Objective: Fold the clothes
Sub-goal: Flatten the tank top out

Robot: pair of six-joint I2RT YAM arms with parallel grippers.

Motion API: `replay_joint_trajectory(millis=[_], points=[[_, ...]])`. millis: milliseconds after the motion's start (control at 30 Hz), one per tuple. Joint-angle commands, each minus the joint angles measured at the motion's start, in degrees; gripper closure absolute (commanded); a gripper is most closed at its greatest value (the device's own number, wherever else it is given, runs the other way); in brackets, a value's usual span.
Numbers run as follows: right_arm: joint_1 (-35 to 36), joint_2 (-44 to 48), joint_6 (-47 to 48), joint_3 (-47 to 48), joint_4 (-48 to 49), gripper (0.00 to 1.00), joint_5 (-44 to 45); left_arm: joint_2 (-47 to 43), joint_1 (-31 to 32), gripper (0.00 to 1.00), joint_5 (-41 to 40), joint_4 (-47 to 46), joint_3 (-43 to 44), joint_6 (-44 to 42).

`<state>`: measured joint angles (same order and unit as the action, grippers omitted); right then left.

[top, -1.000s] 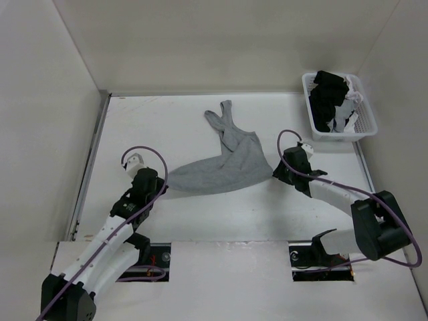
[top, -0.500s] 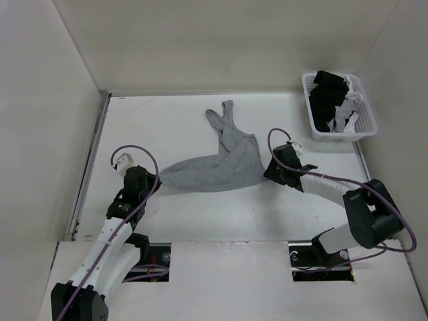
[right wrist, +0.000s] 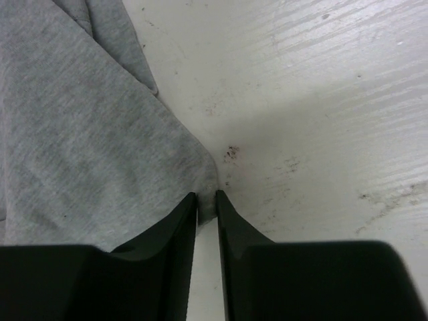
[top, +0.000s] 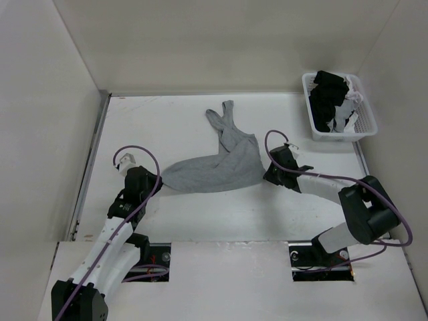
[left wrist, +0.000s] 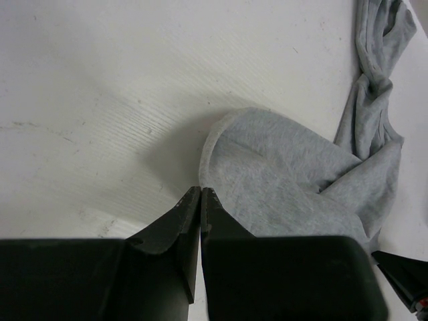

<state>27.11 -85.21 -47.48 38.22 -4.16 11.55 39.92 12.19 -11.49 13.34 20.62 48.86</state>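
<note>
The clothes (top: 217,170), one heather-grey tank top, lie crumpled across the middle of the table, with the twisted straps (top: 224,120) reaching toward the back. My left gripper (top: 157,182) is at the top's left end. In the left wrist view its jaws (left wrist: 201,190) are pressed together right on the hem of the grey fabric (left wrist: 281,174). My right gripper (top: 265,175) is at the top's right edge. In the right wrist view a corner of the fabric (right wrist: 80,134) sits pinched between its narrow jaws (right wrist: 206,194).
A white basket (top: 366,131) stands at the back right, holding black garments (top: 328,100) and white cloth pieces (top: 349,110). White walls enclose the table on the left, back and right. Both arm bases sit at the near edge.
Both grippers slid left, and the top's left end went with the left one. The right gripper's jaws narrowed onto the right corner of the fabric.
</note>
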Motion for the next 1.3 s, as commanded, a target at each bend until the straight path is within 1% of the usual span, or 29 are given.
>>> replay_joint_trajectory(millis=[0,67,100,167,233,367,467,533,600,667,767,833,900,967,1033,1067,1133,1200,1233,1267], points=[[1.05,3.37,-0.86,-1.39,0.56,0.8,3.38,-0.63,0.34,0.99,0.59,-2.71,0.56,0.53],[1.49,6.53,-0.33,-1.57,0.56,0.9,4.44,-0.81,0.34,0.99,0.59,-2.71,1.17,0.8],[2.02,8.81,-0.15,-1.74,0.47,0.94,5.05,-0.98,0.42,0.99,0.5,-2.71,1.87,1.15],[3.24,13.72,1.07,-1.39,-0.49,0.97,6.72,-1.68,0.77,1.0,-0.11,-2.8,4.67,2.2],[5.09,20.23,2.65,0.44,-3.9,0.99,9.44,-2.39,2.26,1.0,-0.73,-4.46,9.41,3.61],[10.7,34.9,6.34,10.09,-15.85,1.0,16.03,-3.01,8.93,1.0,-7.22,-6.75,21.01,1.07],[16.94,41.69,10.99,22.03,-23.76,1.0,22.61,-3.36,14.38,1.0,-13.02,-8.41,30.06,-3.14],[21.85,43.1,14.68,30.29,-26.41,1.0,27.18,-3.45,16.93,1.0,-16.09,-10.26,35.68,-6.57],[28.96,42.76,19.94,40.31,-27.39,1.0,32.72,-2.75,18.53,1.0,-19.08,-12.02,44.37,-13.58],[36.7,40.75,26.18,49.54,-26.69,1.0,39.13,-2.22,18.88,1.0,-20.68,-13.86,50.45,-17.2],[47.34,36.09,39.0,60.54,-21.18,1.0,47.05,0.85,19.58,1.0,-19.72,-14.66,59.33,-20.47],[51.14,33.54,48.32,64.86,-14.68,1.0,49.17,2.7,20.55,1.0,-19.98,-14.05,63.65,-22.05],[51.68,30.56,55.89,68.73,-8.78,1.0,49.36,4.1,20.9,1.0,-20.5,-13.52,67.16,-23.98],[52.12,27.74,60.3,71.63,-5.52,1.0,48.66,5.34,20.21,1.0,-21.55,-14.04,69.54,-26.61],[51.77,24.93,62.68,72.87,-3.58,0.99,46.99,7.44,19.5,1.0,-22.17,-14.13,70.69,-28.72],[49.59,23.79,62.95,73.05,-3.31,0.99,45.94,8.41,20.02,1.0,-22.7,-13.87,69.74,-29.26],[43.1,21.67,61.21,72.36,-4.09,0.99,42.96,9.12,21.25,1.0,-23.49,-14.66,63.7,-28.39],[35.02,19.3,55.52,70.69,-7.42,0.99,37.44,9.73,21.35,1.0,-24.37,-16.76,55.18,-26.03],[30.63,17.9,51.04,69.98,-10.4,0.99,33.23,10.43,20.39,1.0,-24.72,-17.73,51.22,-24.44],[27.02,16.49,47.35,69.54,-12.78,0.99,29.18,11.4,19.16,1.0,-24.46,-18.17,49.1,-23.47]])
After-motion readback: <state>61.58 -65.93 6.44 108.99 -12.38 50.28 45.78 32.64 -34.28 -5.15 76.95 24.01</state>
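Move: The right hand is at the tank top's right hem corner, the cloth already between its half-closed fingers almost at table level. Its straps lie about 29 cm ahead and 15 cm to the left, and the basket is some 35 cm ahead and 28 cm to the right. The left hand already holds the other hem corner slightly raised; the right corner lies roughly 34 cm to its right, 4 cm farther out and 8 cm lower. The right fingers finish shutting on their hem corner, and both hands then sweep the tank top fast and high off the table, about 60 cm up on the right and 55 on the left, drawing back 10 to 15 cm and tipping their fingers up some 70 degrees. Near the top both turn and swing forward again, the left hand already sinking, each keeping its pinch on its corner. ##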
